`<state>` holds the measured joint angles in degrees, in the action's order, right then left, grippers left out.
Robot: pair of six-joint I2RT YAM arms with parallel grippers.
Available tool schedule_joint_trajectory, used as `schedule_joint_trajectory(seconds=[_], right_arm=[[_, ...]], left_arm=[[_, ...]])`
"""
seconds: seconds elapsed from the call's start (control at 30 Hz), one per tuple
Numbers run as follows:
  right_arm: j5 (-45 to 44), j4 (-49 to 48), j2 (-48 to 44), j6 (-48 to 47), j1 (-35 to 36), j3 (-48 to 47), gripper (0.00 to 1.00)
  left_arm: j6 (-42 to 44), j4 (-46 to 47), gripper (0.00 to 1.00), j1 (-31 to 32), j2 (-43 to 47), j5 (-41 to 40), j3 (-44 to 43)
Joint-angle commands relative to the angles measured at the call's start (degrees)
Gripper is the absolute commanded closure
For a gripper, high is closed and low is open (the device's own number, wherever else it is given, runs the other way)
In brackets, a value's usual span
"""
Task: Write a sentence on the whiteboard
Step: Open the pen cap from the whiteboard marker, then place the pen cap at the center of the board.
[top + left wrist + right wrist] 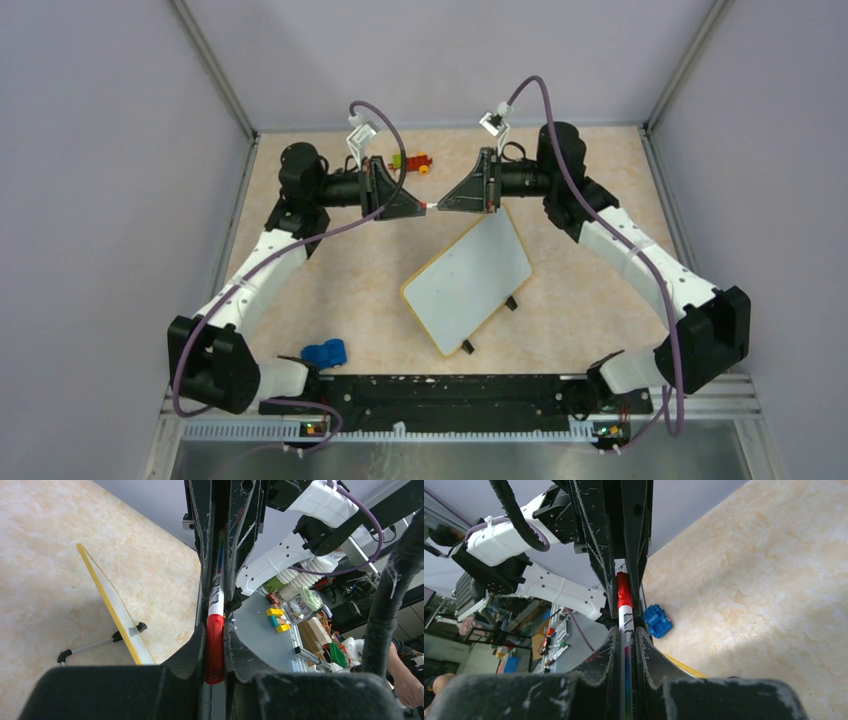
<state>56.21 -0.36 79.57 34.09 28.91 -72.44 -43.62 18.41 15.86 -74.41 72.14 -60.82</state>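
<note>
The whiteboard (470,280) lies tilted on the table in front of both grippers, its face plain white; no sentence is on it yet. A marker (431,205) hangs level in the air between the two grippers, above the board's far corner. My left gripper (215,630) is shut on the marker's red cap (215,647). My right gripper (626,630) is shut on the white barrel (626,622), and the red cap (623,587) shows beyond it between the other arm's fingers. The board's yellowish edge (112,605) and black feet show in the left wrist view.
A blue toy block (323,353) lies near the left arm's base. Small coloured blocks (412,161) sit at the back of the table by the wall. Grey walls close in the table on three sides.
</note>
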Motion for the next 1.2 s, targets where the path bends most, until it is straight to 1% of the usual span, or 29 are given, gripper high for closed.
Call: schedule_joint_trajectory(seconds=[0.0,0.1,0.2,0.27,0.3,0.33,0.37,0.4,0.43,0.47,0.5,0.57,0.6,0.63,0.73,0.87,1.03,1.17], right_arm=[[1.3,2.1,-1.7,-2.0,-4.3,-3.1,1.00],[1.5,3.5,-2.5,-2.7,-7.3,-2.7,1.00],[2.9,2.8,-3.1,-1.9,-11.0,-1.8,1.00],[3.8,2.7,-3.5,-2.0,-13.4,-1.6,1.00],[4.0,3.2,-3.7,-2.4,-14.3,-1.5,1.00],[4.3,4.4,-3.9,-3.2,-15.1,-1.6,1.00],[4.3,5.8,-4.2,-4.4,-15.7,-1.8,1.00],[4.2,7.5,-4.2,-5.8,-16.2,-2.0,1.00],[4.1,9.8,-4.4,-8.4,-16.5,-2.5,1.00],[3.8,12.9,-4.5,-11.2,-16.7,-3.2,1.00],[3.3,16.1,-4.5,-14.1,-16.7,-3.9,1.00],[2.7,22.3,-4.6,-20.2,-16.7,-5.3,1.00],[2.8,25.4,-4.6,-23.1,-16.7,-6.0,1.00],[2.8,28.4,-4.5,-26.0,-16.7,-6.7,1.00],[2.9,35.7,-4.6,-33.1,-16.7,-7.6,1.00],[2.8,42.7,-5.0,-41.2,-16.7,-7.0,1.00],[1.8,43.0,-7.9,-44.3,-16.8,-2.9,1.00],[1.7,42.6,-9.4,-45.0,-16.8,-0.9,1.00]], left_arm=[[-0.3,0.3,1.00,-5.7,1.2,-0.5,0.0],[-1.9,2.0,1.00,-8.3,1.5,0.7,1.2],[-3.9,4.7,1.00,-10.7,1.9,1.5,3.0],[-3.8,4.8,1.00,-11.9,2.0,2.2,3.5],[-2.4,3.2,1.00,-12.8,1.8,2.6,3.2],[0.6,-0.9,1.00,-13.6,1.6,2.5,1.9],[5.4,-7.1,1.00,-14.5,1.3,1.9,0.1],[13.0,-15.4,1.00,-14.8,0.8,0.1,-2.3],[21.6,-26.2,1.00,-14.9,0.2,-3.2,-5.4],[30.2,-34.8,1.00,-14.7,-0.3,-6.8,-7.9],[36.5,-41.8,1.00,-14.4,-1.0,-10.7,-10.0],[46.6,-53.3,1.00,-14.0,-2.4,-21.6,-12.9],[49.8,-56.8,1.00,-13.9,-3.0,-26.4,-13.8],[51.9,-59.1,1.00,-13.8,-3.6,-31.9,-14.3],[57.7,-64.1,1.00,-13.3,-5.5,-43.8,-14.1],[62.3,-67.6,1.00,-11.5,-8.0,-53.3,-12.3],[64.1,-68.3,1.00,-6.8,-11.4,-63.1,-10.3],[63.2,-68.9,0.98,-3.2,-17.6,-71.1,-10.6]])
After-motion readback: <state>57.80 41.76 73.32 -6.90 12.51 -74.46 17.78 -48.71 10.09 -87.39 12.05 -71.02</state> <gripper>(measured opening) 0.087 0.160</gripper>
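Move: The red cap of the whiteboard marker sits between the left fingers, with the barrel running into the right fingers, so the cap is about 4 cm to the right hand's left, level with it. The whiteboard's middle is roughly 4 cm ahead of the right hand, 4 cm to its right and 30 cm below. The blue toy lies some 20 cm left of the left hand, 9 cm back and 33 cm below it. Cap and barrel are drawn apart along the marker, left hand going left and right hand right, both also swinging forward about 5 cm, grips kept. The left hand then sinks fast, some 20 cm, still drifting left, its fingers swinging down by about 70 degrees with the cap. The right eases back and down, tilting the barrel's tip about 20 degrees downward. ##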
